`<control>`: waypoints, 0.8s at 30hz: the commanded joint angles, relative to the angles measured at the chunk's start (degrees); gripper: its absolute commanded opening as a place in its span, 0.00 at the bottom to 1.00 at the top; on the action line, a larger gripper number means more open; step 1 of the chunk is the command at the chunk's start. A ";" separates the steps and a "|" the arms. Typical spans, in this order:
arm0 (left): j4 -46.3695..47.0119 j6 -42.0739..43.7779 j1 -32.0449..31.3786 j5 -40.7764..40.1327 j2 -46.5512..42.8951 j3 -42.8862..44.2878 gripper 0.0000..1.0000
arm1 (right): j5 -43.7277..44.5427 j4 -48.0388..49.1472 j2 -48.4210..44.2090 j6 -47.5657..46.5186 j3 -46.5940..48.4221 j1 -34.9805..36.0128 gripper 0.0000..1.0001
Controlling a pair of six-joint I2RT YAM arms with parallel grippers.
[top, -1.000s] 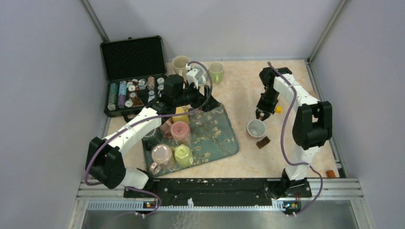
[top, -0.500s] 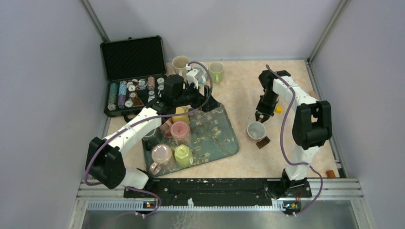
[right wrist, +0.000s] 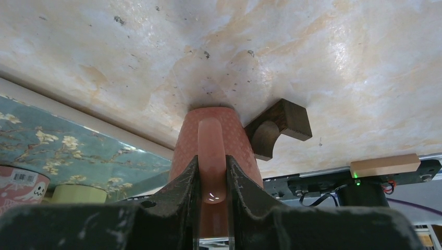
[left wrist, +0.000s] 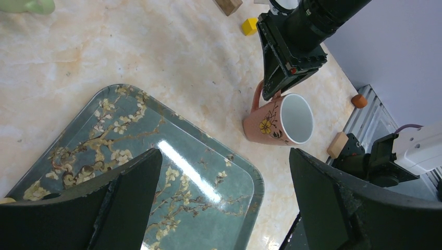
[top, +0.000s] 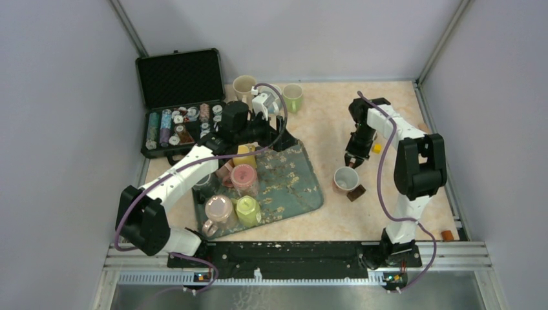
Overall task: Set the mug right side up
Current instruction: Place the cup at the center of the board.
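Note:
The pink mug (top: pixel 346 178) with a yellow flower print is right of the tray, its white inside facing up. In the left wrist view the mug (left wrist: pixel 279 120) leans, mouth up and to the right. My right gripper (top: pixel 352 159) is shut on its handle (right wrist: pixel 211 156), one finger on each side. The mug's body (right wrist: pixel 241 143) runs down from the jaws, and its far end meets the table. My left gripper (left wrist: pixel 224 153) hangs open and empty over the flowered tray's (top: pixel 304 187) bare right part.
A dark brown block (top: pixel 355 192) lies against the mug. Several upturned mugs (top: pixel 244 175) stand on the tray's left half. A yellow cube (top: pixel 376 148), an open chip case (top: pixel 181 103), a cream mug (top: pixel 243 84) and a green mug (top: pixel 293 96) sit farther back.
The right gripper has lowered the mug a little. The left arm has not moved.

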 commanded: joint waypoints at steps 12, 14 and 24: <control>1.44 0.30 0.22 0.90 -1.51 1.13 0.99 | -0.17 -1.76 -0.14 -0.88 3.71 0.66 0.41; 1.43 0.38 0.22 0.94 -1.51 1.11 0.99 | -0.17 -1.77 -0.10 -0.92 4.02 0.61 0.43; 1.82 0.01 0.27 0.62 -1.50 0.61 0.99 | 2.94 -1.76 -4.14 -0.51 7.46 0.31 0.70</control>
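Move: The right hand, pointing down, has the pink mug's handle pinched; the mug's middle lies about 6 cm back from the hand point, 2 cm left and 3 cm below. The dark wooden block is some 9 cm back and 1 cm right, beside the mug's foot, and the yellow cube 5 cm ahead and 8 cm right, both about 7 cm below. From the idle left hand the mug is roughly 9 cm back, 19 cm right and 19 cm down. The right fingers let go of the pink mug's handle, spreading from nearly shut to over halfway open while the hand at first stays put over it. Still opening, the hand then eases up and forward, a bit over 1 cm each way, backing off from the mug with barely any turn of the wrist. ##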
